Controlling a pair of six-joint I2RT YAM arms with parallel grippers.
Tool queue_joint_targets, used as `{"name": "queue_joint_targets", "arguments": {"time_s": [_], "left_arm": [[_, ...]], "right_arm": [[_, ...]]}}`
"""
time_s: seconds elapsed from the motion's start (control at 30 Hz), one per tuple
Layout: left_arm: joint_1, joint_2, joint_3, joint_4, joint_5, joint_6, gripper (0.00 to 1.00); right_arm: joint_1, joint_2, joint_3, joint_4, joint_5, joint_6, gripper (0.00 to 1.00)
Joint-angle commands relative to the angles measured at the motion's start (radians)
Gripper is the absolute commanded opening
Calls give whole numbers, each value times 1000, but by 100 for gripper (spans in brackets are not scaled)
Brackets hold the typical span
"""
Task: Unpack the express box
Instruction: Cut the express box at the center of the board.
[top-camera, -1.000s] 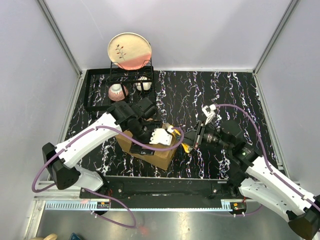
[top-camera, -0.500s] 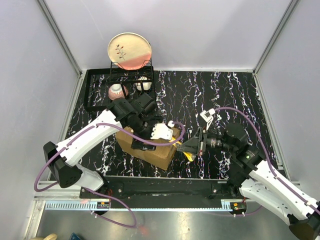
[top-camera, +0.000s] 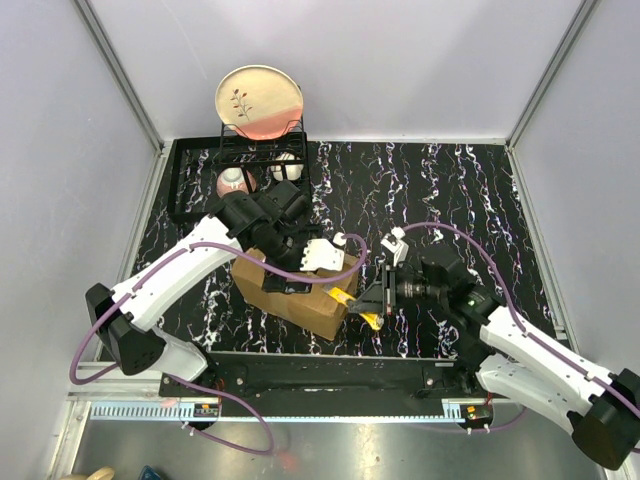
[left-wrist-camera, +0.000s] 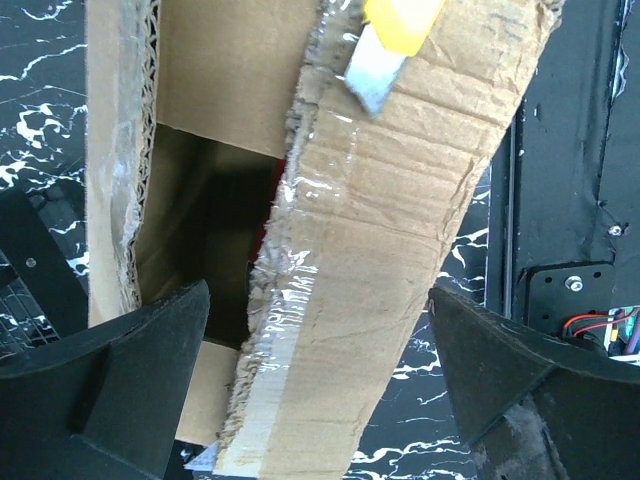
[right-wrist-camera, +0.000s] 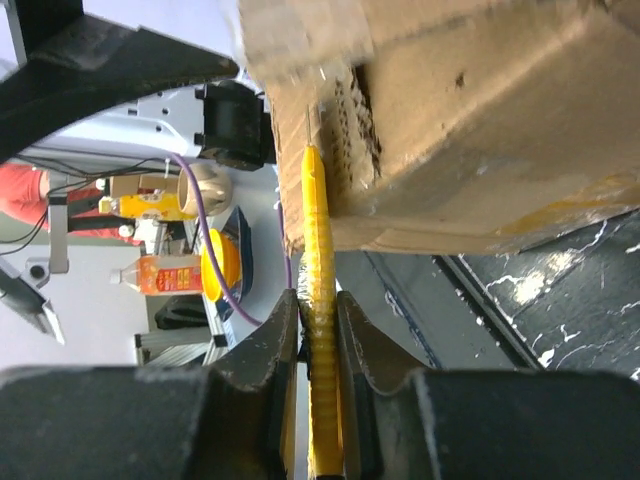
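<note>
The express box is a brown cardboard carton lying near the table's front, left of centre. In the left wrist view its taped top flap stands up a little beside a dark gap into the box. My left gripper hangs open over the box, one finger on each side of that flap. My right gripper is shut on a yellow utility knife. The knife's blade rests on the flap at the box's right end.
A black dish rack at the back left holds an upright plate and two small bowls. A black rail runs along the table's front edge, just below the box. The cell's grey walls close in the table.
My right gripper has moved down and towards the front with the knife, bringing the blade onto the box's right end. The left gripper has shifted slightly over the box, still open.
</note>
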Motion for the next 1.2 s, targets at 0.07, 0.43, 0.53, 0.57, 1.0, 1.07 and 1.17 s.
{"name": "queue_joint_targets", "arguments": {"time_s": [0.07, 0.43, 0.53, 0.57, 1.0, 1.07, 1.17], "left_arm": [[1, -14, -23, 16, 39, 14, 99], [-16, -24, -46, 10, 61, 26, 99], [-33, -24, -57, 16, 62, 20, 99], [-41, -24, -62, 22, 62, 20, 99], [-62, 3, -68, 26, 39, 74, 99], [-62, 28, -57, -10, 53, 87, 99], [-62, 72, -34, -85, 95, 133, 99]], "right_arm": [[0, 66, 84, 56, 148, -46, 0], [-2, 42, 34, 283, 352, 8, 0], [0, 25, 9, 384, 360, 25, 0], [-2, 23, 5, 412, 361, 27, 0], [0, 68, 15, 408, 355, 28, 0], [-2, 69, 15, 403, 354, 33, 0], [0, 59, 8, 395, 357, 42, 0]]}}
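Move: The cutter held in the right hand goes to the right end of the box's far flap, some 13 cm ahead of that hand, 7 cm to its left and near its height. The near flap's middle lies about 5 cm ahead and 13 cm left of that hand, slightly lower. From the left hand, the near flap is almost straight below, about 4 cm down; the opening is about 4 cm ahead and 2 cm right; the far flap's right end is roughly 7 cm ahead and 8 cm right. Forward across the right end of the box, the right hand carries the still-gripped yellow cutter about 8 cm, from the near flap to the far flap's cut edge, rising some 4 cm on the later part and turning clockwise about 20 degrees, then holds there. The left hand, fingers still wide open astride the near flap, sinks and draws back 2 to 3 cm each. ##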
